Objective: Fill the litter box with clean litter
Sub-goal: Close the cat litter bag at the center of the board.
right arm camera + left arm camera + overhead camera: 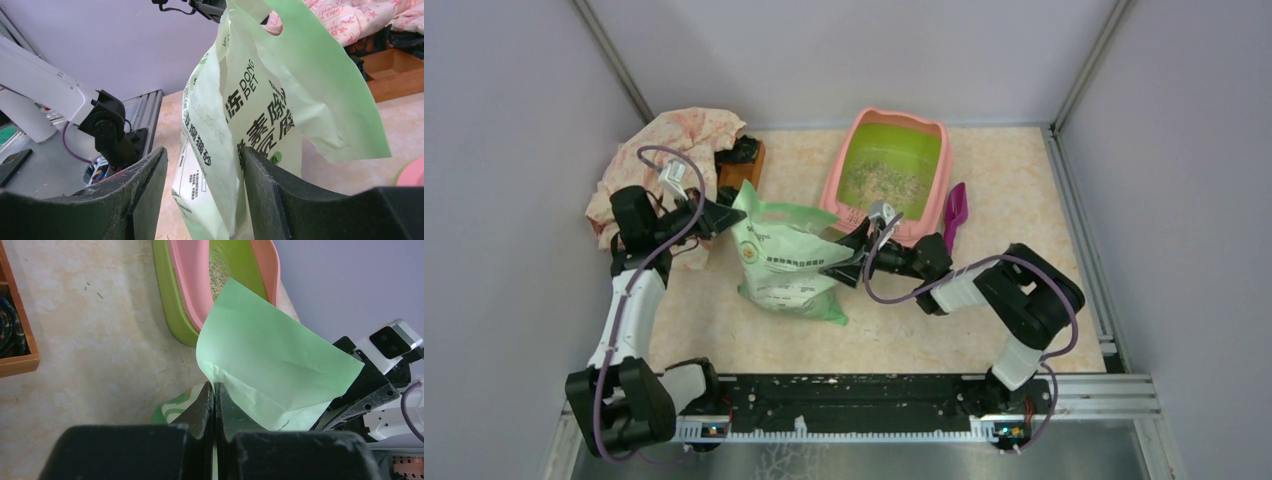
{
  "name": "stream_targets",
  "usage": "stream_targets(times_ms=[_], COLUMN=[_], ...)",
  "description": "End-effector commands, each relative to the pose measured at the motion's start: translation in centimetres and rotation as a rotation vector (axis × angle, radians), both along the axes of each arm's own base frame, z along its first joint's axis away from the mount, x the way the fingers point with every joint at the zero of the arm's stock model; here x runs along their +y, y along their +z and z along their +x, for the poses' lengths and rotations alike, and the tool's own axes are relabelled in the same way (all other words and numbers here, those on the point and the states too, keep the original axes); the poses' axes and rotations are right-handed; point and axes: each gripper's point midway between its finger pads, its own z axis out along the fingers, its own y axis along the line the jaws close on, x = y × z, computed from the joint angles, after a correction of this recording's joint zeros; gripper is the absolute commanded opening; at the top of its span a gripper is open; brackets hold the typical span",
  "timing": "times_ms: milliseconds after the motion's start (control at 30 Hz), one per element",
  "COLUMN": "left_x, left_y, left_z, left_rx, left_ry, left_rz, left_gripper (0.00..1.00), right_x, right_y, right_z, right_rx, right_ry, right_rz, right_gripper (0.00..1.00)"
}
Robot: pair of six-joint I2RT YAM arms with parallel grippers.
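The litter box (841, 165), with a pink rim and lime-green inside, stands at the back centre and holds a thin scatter of clean litter (884, 182). A light green printed bag (784, 262) stands upright in front of it to the left. My left gripper (724, 215) is shut on the bag's top corner; in the left wrist view it (215, 389) pinches the bag's edge (270, 365), with the litter box (185, 285) and litter (217, 275) beyond. My right gripper (846, 256) is open, its jaws straddling the bag's side fold (260, 100) in the right wrist view (205, 165).
A magenta scoop (954, 212) lies right of the litter box. A pink patterned cloth (674, 140) and a wooden box (742, 170) sit at the back left. Grey walls close in the table on three sides.
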Motion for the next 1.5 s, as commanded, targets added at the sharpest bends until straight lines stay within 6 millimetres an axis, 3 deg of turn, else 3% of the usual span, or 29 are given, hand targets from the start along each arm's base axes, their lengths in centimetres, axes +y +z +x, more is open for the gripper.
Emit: stream_targets(times_ms=[0, 600, 667, 767, 867, 1300, 1467], left_x=[1.3, 2.3, 2.4, 2.4, 2.5, 2.3, 3.1], left_y=[0.8, 1.0, 1.0, 1.0, 0.9, 2.1, 0.8], left_z=[1.0, 1.0, 1.0, 1.1, 1.1, 1.1, 0.7], left_rx=[-0.063, -0.060, -0.060, -0.058, -0.055, -0.046, 0.079], left_ry=[0.057, 0.068, 0.069, 0.068, 0.071, 0.058, 0.141], left_rz=[0.015, -0.017, -0.017, -0.019, -0.017, -0.037, -0.022], left_gripper=[0.00, 0.00, 0.00, 0.00, 0.00, 0.00, 0.00], right_x=[1.4, 3.0, 3.2, 3.5, 3.4, 1.3, 1.5], right_y=[3.1, 2.8, 2.7, 2.4, 2.4, 4.5, 3.9], right_z=[-0.6, 2.7, 2.8, 2.8, 2.7, 0.3, -1.3], right_rx=[-0.090, -0.058, -0.050, -0.035, -0.024, -0.046, -0.005], right_ry=[0.038, -0.046, -0.036, -0.023, -0.019, -0.011, 0.027], right_rz=[0.090, 0.096, 0.095, 0.089, 0.084, 0.002, -0.058], right_gripper=[0.57, 0.57, 0.46, 0.20, 0.00, 0.00, 0.00])
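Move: The right hand, open, already straddles the right side of the cat litter bag's mouth; the edge to be pinched lies some 2 cm ahead and 2 cm to its left, level with it. From this hand the litter box is about 19 cm ahead and 14 cm right, 15 cm lower, and the purple scoop roughly 12 cm ahead and 29 cm right, nearer 19 cm down. The left hand grips the mouth's left corner; that right edge is about 15 cm to its right, 7 cm back and a little lower. Forward and to the left, about 3 cm each, the right hand slides farther over the bag's right mouth edge, then shuts its half-open fingers and pinches the film. Holding it, the hand eases roughly 1.5 cm back, 1.5 cm right and 1.5 cm up. The left hand keeps its grip on the opposite corner and shifts about 1.5 cm left, away from the right hand. ##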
